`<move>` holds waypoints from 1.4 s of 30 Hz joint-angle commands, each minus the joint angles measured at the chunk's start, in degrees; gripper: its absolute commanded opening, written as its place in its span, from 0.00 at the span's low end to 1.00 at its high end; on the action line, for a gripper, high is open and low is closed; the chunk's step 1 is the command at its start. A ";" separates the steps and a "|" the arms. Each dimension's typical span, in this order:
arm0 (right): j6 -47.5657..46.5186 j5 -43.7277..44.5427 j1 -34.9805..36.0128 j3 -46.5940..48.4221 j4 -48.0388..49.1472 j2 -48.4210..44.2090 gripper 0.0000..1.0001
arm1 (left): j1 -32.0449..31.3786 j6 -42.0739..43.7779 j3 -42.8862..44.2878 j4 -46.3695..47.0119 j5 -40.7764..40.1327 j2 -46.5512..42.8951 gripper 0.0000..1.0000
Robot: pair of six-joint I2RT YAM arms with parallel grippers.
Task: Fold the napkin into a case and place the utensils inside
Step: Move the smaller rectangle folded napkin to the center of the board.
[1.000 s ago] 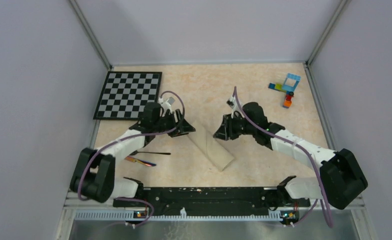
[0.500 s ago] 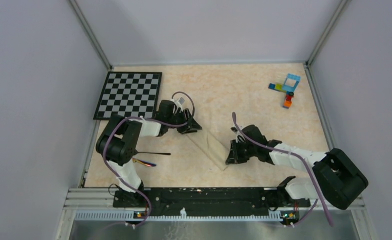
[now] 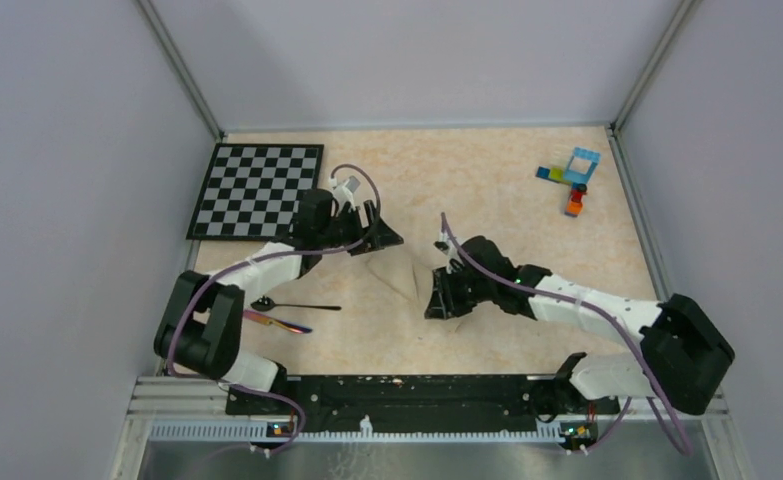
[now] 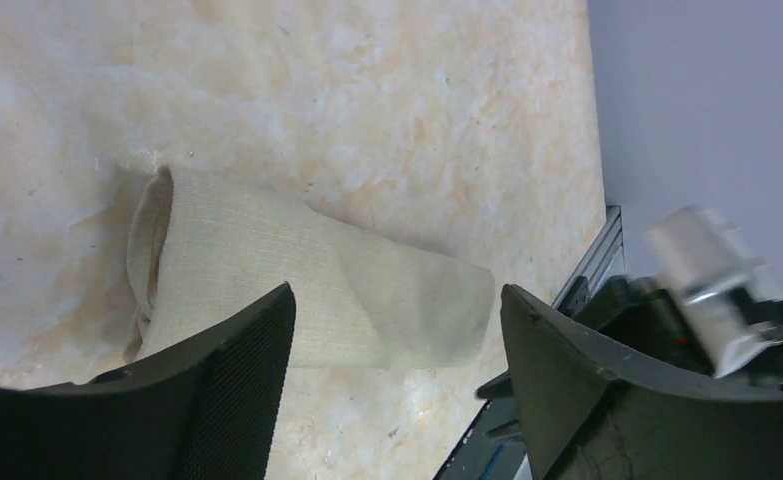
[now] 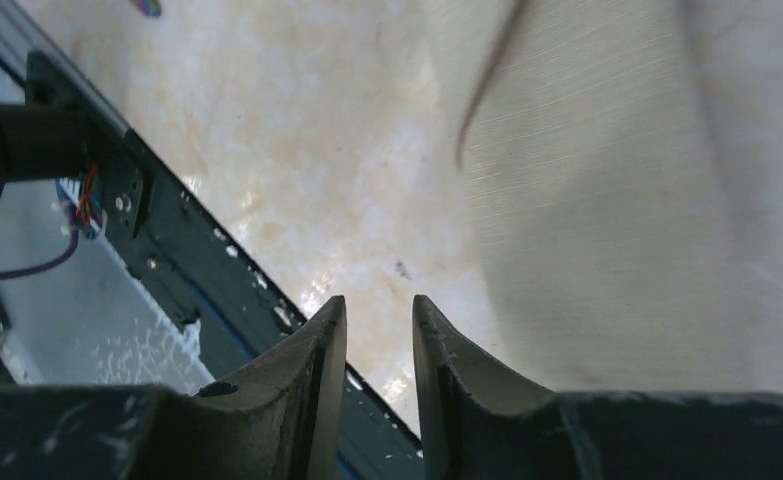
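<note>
The cream napkin (image 3: 399, 275) lies folded into a narrow case (image 4: 307, 290) in the middle of the table, running diagonally. My left gripper (image 3: 385, 238) hovers just past its far end, jaws wide open (image 4: 397, 310) and empty, with the case's cloth showing between and beyond them. At the case's near end sits my right gripper (image 3: 437, 300); its jaws (image 5: 379, 300) are narrowly open with bare table between them and the cloth (image 5: 607, 200) just beside the right finger. The utensils, a black spoon (image 3: 297, 306) and a rainbow-tinted piece (image 3: 279, 322), lie left of the case.
A black-and-white chequered board (image 3: 257, 188) lies at the back left. Small coloured toy bricks (image 3: 572, 178) sit at the back right. The black base rail (image 3: 397, 390) runs along the near edge, close to my right gripper.
My right gripper swung down from the case's middle to its near end, then edged left. My left gripper drifted back and its jaws widened. The case has shifted slightly.
</note>
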 commanded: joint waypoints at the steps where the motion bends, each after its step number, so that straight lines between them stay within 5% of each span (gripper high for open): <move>1: 5.73 -2.47 7.14 -1.62 6.47 4.97 0.34 | 0.06 4.39 1.33 -6.37 -2.09 -9.66 0.83; 8: 11.17 6.65 7.14 -6.04 7.07 6.59 0.56 | 2.08 8.70 -0.11 -19.38 -4.75 -22.95 0.89; 16: 10.25 6.11 -11.19 -9.81 17.65 10.18 0.58 | 2.78 7.43 -3.76 -26.76 -4.68 -38.01 0.92; 19: 5.34 5.52 -17.79 -1.29 20.33 19.32 0.58 | 2.78 5.81 -5.58 -27.14 -4.88 -42.16 0.93; 23: -2.85 -1.18 -19.92 22.35 18.06 35.77 0.58 | 2.78 4.17 -6.92 -28.36 -4.68 -45.28 0.94; 28: 3.05 -13.28 -18.61 37.83 17.55 46.14 0.60 | 2.78 2.78 -7.04 -30.72 -4.05 -48.48 0.95; 32: 6.05 -7.58 -18.61 30.93 16.96 39.80 0.64 | 2.78 3.05 -7.49 -32.42 -5.45 -50.96 0.96; 37: 7.17 -13.23 -17.15 20.47 24.19 36.01 0.64 | 2.82 2.59 -8.88 -31.57 -4.72 -51.04 0.97; 42: 7.03 -13.99 -14.93 21.10 28.93 39.83 0.63 | 2.78 1.86 -8.42 -30.18 -4.42 -50.35 0.97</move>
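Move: The folded napkin lies slantwise, its far end leaning left; its middle is about 8 cm ahead of the right hand, 4 cm to its left and 8 cm below. The spoon lies some 26 cm left and 5 cm ahead of that hand, the coloured utensils about 30 cm left and 2 cm ahead, all at table level. From the left hand the napkin's middle is roughly 5 cm back, 5 cm right and 10 cm down. Around the folded napkin's near end the right hand first draws back about 5 cm while sinking 6, opening its fingers to a bit over half, then sweeps low and fast some 30 cm forward, turning clockwise, and eases back about 8 cm to hover close by the napkin's right edge. The left hand, already clear, withdraws back, up and left, opening wide. ##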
